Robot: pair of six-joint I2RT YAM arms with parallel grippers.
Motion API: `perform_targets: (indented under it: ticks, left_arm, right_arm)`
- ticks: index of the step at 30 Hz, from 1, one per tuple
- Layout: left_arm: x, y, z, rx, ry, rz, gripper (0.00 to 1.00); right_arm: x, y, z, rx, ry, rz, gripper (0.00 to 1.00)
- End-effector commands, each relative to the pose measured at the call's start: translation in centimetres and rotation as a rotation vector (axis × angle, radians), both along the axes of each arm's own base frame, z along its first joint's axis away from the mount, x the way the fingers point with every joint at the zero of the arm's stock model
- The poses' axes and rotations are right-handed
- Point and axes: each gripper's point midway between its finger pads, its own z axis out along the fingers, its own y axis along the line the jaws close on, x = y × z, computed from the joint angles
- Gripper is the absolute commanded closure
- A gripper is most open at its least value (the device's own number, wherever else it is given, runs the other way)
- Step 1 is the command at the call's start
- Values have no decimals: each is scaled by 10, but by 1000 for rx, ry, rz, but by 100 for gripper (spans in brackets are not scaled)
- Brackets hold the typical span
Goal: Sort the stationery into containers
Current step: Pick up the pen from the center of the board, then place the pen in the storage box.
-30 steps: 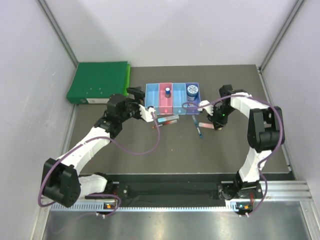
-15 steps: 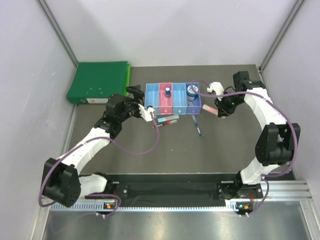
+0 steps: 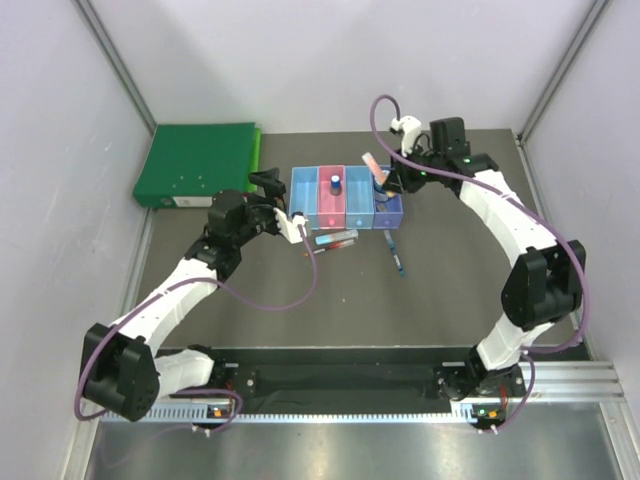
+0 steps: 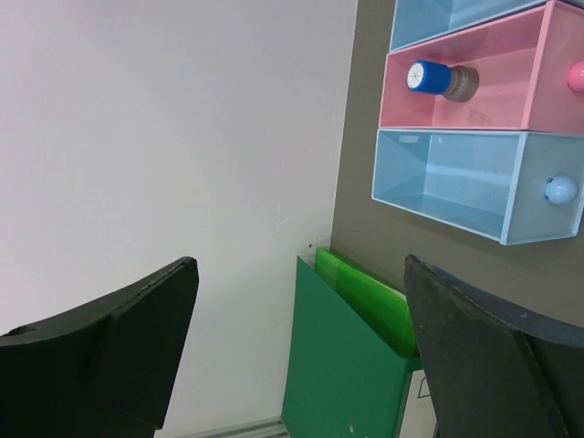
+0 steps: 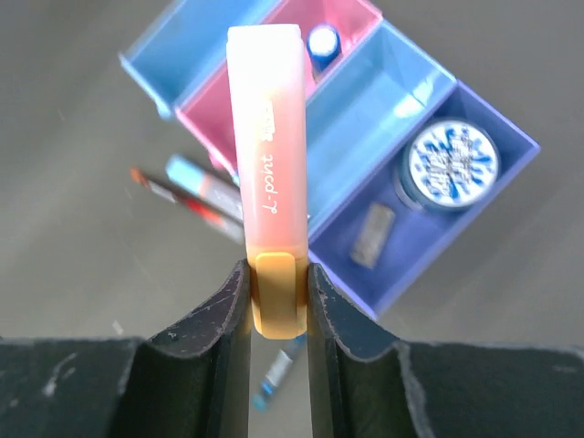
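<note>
The containers (image 3: 345, 198) stand in a row at mid-table: light blue, pink, light blue, purple. My right gripper (image 5: 278, 274) is shut on the orange end of an orange-pink marker (image 5: 266, 173), held in the air over the purple bin (image 5: 429, 228). That bin holds a round blue reel (image 5: 452, 160) and a small pale block (image 5: 372, 235). A blue-capped bottle (image 4: 441, 79) lies in the pink bin (image 4: 511, 100). A light blue marker, a red pen (image 3: 335, 240) and a dark blue pen (image 3: 395, 250) lie on the table in front of the bins. My left gripper (image 3: 272, 195) stands open and empty just left of the row.
A big green binder (image 3: 198, 162) lies at the back left against the wall, close behind the left gripper. White walls close the table at the left, back and right. Purple cables loop off both arms.
The right arm has lifted the marker off the table to the right of the bins and swung it back and left, over the purple bin. The left arm has hardly moved.
</note>
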Motion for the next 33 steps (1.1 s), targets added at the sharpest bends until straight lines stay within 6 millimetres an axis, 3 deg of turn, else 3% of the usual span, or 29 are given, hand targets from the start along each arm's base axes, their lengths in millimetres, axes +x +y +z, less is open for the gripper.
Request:
perform_targets:
  ticks: [1, 8, 14, 21, 33]
  left_arm:
    - [-6, 3, 14, -17, -46, -1, 1]
    - [-14, 7, 12, -12, -35, 4, 1]
    - [-17, 11, 11, -7, -27, 16, 1]
    - [-14, 10, 8, -20, -19, 19, 1]
    - [-7, 7, 8, -35, -15, 12, 1]
  right_arm:
    - [31, 32, 15, 178, 11, -176, 100]
    - [55, 53, -39, 218, 142, -296, 100]
    - [70, 65, -54, 216, 159, -317, 100]
    - [72, 79, -74, 202, 190, -313, 100]
    - [76, 76, -101, 162, 213, -349, 99]
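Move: The right hand holds the pen, a pink highlighter with a yellow end, about 20 cm above the table. The light blue compartment it is taken to, third from the left, lies roughly 8 cm ahead, 8 cm left and 17 cm below. The round tin in the dark blue compartment is some 10 cm ahead, 1 cm left; the blue marker on the table is 9 cm back, 2 cm right. From the left hand, the light blue compartment lies about 10 cm ahead, 20 cm right. Keeping its pinch on the pen's yellow end, the right hand swings forward and left off the dark blue compartment, some 6 cm each way, and soon drops towards the light blue one beside it, about 12 cm down in all, nearly pausing late on before sinking a little more. Meanwhile the wrist turns some 20 degrees clockwise and tips the fingers down by about 15, so that the pen swings round to lie nearly along the length of the compartment. ##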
